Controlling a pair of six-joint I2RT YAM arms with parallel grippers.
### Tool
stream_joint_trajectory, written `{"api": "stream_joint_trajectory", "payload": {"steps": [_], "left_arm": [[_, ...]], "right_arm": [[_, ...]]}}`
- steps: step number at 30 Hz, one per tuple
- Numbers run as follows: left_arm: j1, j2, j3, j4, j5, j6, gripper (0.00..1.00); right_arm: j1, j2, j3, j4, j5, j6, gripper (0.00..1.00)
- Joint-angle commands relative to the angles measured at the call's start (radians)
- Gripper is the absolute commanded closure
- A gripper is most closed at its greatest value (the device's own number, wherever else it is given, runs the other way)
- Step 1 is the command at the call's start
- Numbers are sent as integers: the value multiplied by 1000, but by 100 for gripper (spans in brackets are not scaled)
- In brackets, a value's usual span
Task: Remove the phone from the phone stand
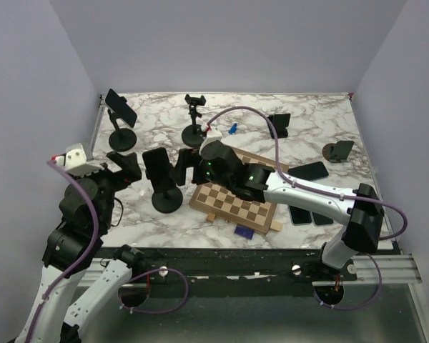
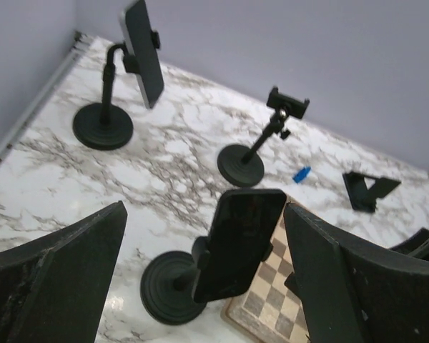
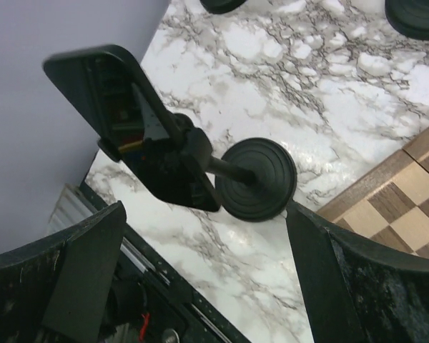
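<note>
A black phone (image 1: pixel 156 164) stands upright, clamped in a black phone stand (image 1: pixel 166 201) with a round base, just left of the chessboard. My left gripper (image 1: pixel 127 166) sits open immediately left of the phone. My right gripper (image 1: pixel 187 168) sits open immediately right of it. In the left wrist view the phone (image 2: pixel 243 243) and stand base (image 2: pixel 170 287) lie ahead between the wide-apart fingers (image 2: pixel 57 282) of the left gripper (image 2: pixel 205 209), untouched. In the right wrist view the phone's front and stand base (image 3: pixel 257 179) show beyond the open right gripper (image 3: pixel 205 209).
A second phone on a stand (image 1: pixel 121 108) is at the back left, an empty clamp stand (image 1: pixel 194 114) at back centre. A wooden chessboard (image 1: pixel 236 204) lies under my right arm. Loose phones (image 1: pixel 311 171) and small easel stands (image 1: pixel 279 123) lie at right, with a blue piece (image 1: pixel 232 128).
</note>
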Motion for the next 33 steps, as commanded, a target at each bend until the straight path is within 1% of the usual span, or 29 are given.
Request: {"api": "stream_joint_trajectory", "payload": {"steps": [1, 4, 7, 12, 18, 24, 30, 32, 33], "left_arm": [[-1, -101, -48, 56, -197, 42, 1], [-1, -165, -98, 114, -265, 36, 1], [0, -245, -181, 213, -315, 40, 1], [-1, -347, -308, 344, -359, 113, 1], [0, -371, -354, 340, -374, 133, 1], [0, -369, -345, 331, -379, 148, 1], [0, -391, -349, 325, -374, 143, 1], [1, -393, -350, 324, -374, 143, 1], [1, -395, -350, 322, -374, 143, 1]], "right_arm": [[74, 100, 166, -115, 223, 24, 0], [105, 185, 302, -190, 300, 24, 0], [131, 265, 419, -247, 355, 7, 0], [150, 363, 587, -321, 424, -18, 0], [180, 475, 757, -420, 505, -53, 0], [210, 554, 876, -498, 616, -76, 0], [216, 595, 905, -483, 623, -113, 0], [216, 603, 908, -473, 625, -122, 2], [218, 608, 911, -468, 630, -130, 4]]}}
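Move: The black phone in the near stand sits about 9 cm to the right hand's left, only some 2 cm ahead, at about the hand's own height. The empty stand is roughly 25 cm ahead and 2 cm to the right of that hand, some 10 cm lower; the chessboard's middle lies about 19 cm right, 3 cm ahead and 20 cm below. From the left hand the black phone is around 8 cm ahead, 6 cm right and 12 cm below. The right hand heads for the black phone, swinging about 9 cm left with wide-open fingers, rising some 3 cm and then easing half of that back down; its wrist turns some 25 degrees, clockwise and rolling its left side down, bringing the fingertips near the phone's two long edges. The empty, open left hand clears out leftward and slightly back, turning counter-clockwise and tipping up. ##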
